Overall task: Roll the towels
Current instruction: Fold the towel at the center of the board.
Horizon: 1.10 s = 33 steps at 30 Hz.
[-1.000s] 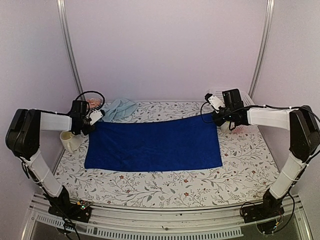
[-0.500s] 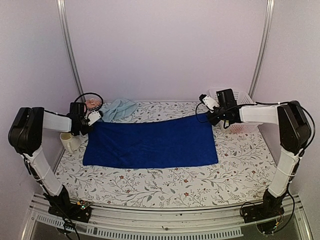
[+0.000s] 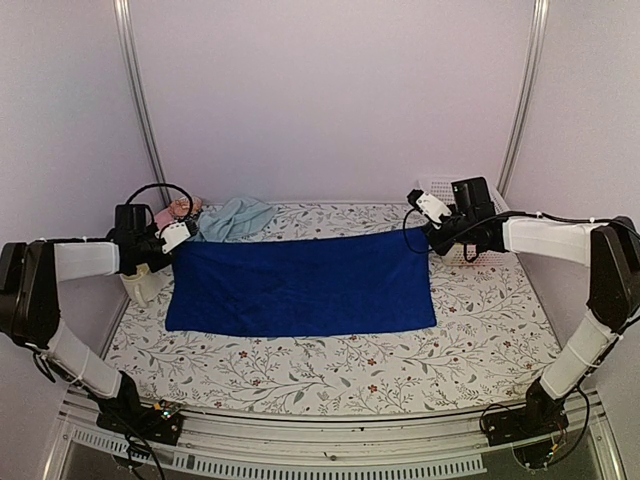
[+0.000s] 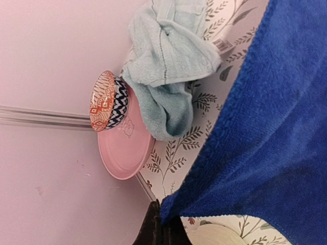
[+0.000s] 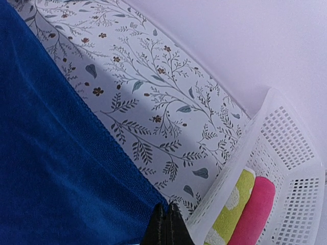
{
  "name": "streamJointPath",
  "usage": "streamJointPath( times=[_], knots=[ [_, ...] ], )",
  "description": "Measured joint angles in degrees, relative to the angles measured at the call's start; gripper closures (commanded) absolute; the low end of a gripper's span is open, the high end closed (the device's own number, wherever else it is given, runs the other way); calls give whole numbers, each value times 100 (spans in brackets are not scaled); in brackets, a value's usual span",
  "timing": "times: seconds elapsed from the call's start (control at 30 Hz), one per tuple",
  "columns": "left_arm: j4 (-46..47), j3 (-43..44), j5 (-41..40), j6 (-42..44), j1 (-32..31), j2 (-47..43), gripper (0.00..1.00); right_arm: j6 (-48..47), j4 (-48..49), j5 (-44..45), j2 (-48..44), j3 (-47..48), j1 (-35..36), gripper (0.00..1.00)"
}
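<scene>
The deep blue towel (image 3: pixel 300 285) is spread across the middle of the flowered table with its far edge held up, also seen in the left wrist view (image 4: pixel 276 143) and the right wrist view (image 5: pixel 51 168). My left gripper (image 3: pixel 172 246) (image 4: pixel 162 224) is shut on its far left corner. My right gripper (image 3: pixel 430 237) (image 5: pixel 166 224) is shut on its far right corner. The far edge is drawn taut between them. The pale aqua towel (image 3: pixel 236 215) (image 4: pixel 171 61) lies crumpled at the back left, touched by neither gripper.
A pink dish with a patterned bowl in it rests against the back left wall beside the aqua towel. A cream cup (image 3: pixel 140 285) stands at the left edge. A white basket (image 5: pixel 286 148) (image 3: pixel 470 255) at the back right holds rolled green (image 5: pixel 232 204) and pink (image 5: pixel 258 204) cloths.
The left gripper has moved left toward the wall with its corner. The right gripper swung left, then back right. The blue towel has shifted slightly left, its far edge stretched.
</scene>
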Motion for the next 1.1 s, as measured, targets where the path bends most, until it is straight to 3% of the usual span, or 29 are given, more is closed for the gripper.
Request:
streamJointPath(
  times=[0.33,0.67,1.1],
  knots=[
    [-680,-348,348,402,153,-514,100,-317,-192,-463,-719,-1005,-219,99],
    [-1071,-831,479,796,201,-931,100,-590,-319,-1091,-973,-1377,-216,99],
    [-1611,-1185,721,1250,345,-1445,100,-1021,-673,-1139,-1508,-1910,24,99]
  ],
)
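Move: Each hand grips a raised far corner of the blue towel. From the left hand, the near-left corner lies about 20 cm back, 2 cm to the right and 12 cm below; the mug is some 6 cm back and 6 cm left, the light blue towel about 17 cm ahead and 14 cm right. From the right hand, the near-right corner is roughly 22 cm back, 1 cm right and 16 cm below, the white basket 11 cm ahead and 16 cm right. Back towards the bases and lower, both arms together draw the towel's pinched far corners over its lying part towards the near edge: about 10 cm back on the left and 11 cm on the right, each sinking some 5 cm. The fingers stay shut; the left wrist tips down and turns slightly clockwise, the right turns about 15 degrees counter-clockwise. ##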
